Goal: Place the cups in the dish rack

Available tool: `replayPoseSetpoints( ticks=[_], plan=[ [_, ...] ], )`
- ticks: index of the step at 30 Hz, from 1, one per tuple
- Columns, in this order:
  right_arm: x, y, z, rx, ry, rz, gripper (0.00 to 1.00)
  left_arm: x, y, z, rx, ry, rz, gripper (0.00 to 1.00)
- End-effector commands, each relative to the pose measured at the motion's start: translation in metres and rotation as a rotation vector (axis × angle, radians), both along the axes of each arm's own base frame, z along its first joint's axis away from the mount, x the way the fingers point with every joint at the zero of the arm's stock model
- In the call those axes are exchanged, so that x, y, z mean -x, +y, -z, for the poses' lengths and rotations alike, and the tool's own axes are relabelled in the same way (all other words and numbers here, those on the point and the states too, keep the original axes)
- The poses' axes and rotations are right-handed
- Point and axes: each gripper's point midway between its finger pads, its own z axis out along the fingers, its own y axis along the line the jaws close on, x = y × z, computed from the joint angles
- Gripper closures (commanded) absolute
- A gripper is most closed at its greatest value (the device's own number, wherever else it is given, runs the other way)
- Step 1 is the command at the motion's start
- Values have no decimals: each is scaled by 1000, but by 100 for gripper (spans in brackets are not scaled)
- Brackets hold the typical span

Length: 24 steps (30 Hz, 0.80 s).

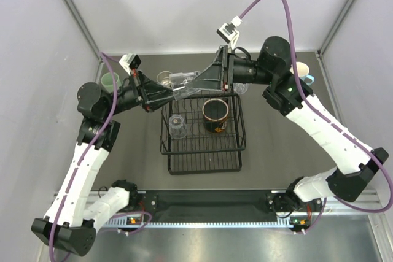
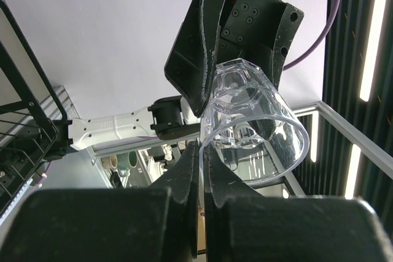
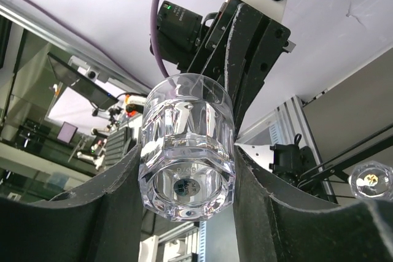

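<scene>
A clear plastic glass (image 1: pixel 184 81) hangs on its side in the air above the far edge of the black wire dish rack (image 1: pixel 206 170), held from both ends. My left gripper (image 2: pixel 201 151) is shut on its rim (image 2: pixel 255 127). My right gripper (image 3: pixel 187 170) faces it from the right, both fingers pressed against the glass's thick base (image 3: pixel 187 151). Inside the rack stand a dark cup (image 1: pixel 215 115) and another clear glass (image 1: pixel 177 126). A pale green tumbler (image 1: pixel 110 80) stands on the table at the far left.
A tan cup (image 1: pixel 164 78) stands just beyond the rack, half hidden by the left gripper. A light blue mug (image 1: pixel 306 78) sits by the right wall behind the right arm. Both arms meet over the rack's far side. Grey walls close in left, right and back.
</scene>
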Motion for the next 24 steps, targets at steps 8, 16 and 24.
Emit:
replayPoseSetpoints(
  ticks=[8, 16, 24],
  plan=[
    [17, -17, -25, 13, -86, 59, 100, 11, 2, 8, -24, -33, -18, 20],
    [1, -52, 75, 486, 16, 277, 100, 7, 11, 36, -299, -136, -119, 1],
    [-2, -74, 163, 957, 78, 408, 100, -21, 114, 72, -846, 21, -724, 1]
  ],
)
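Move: The right hand has its fingers around the base end of the clear glass. The dish rack's middle lies roughly 39 cm below it, 7 cm ahead and 2 cm to its right. In the rack, the upturned glass is about 6 cm ahead and 8 cm left of that hand, and the dark cup 9 cm ahead and 6 cm right. From the left hand the rack's middle is some 8 cm ahead, 7 cm right and 38 cm below. The left fingers, still pinching the glass's rim, open wide and let go. That hand dips about 3 cm, then swings clear to the left, rolling and turning counter-clockwise. The right keeps its grip and tips its fingers down some 40 degrees, turning clockwise too, as it sinks about 13 cm and shifts 5 cm right towards the rack. ##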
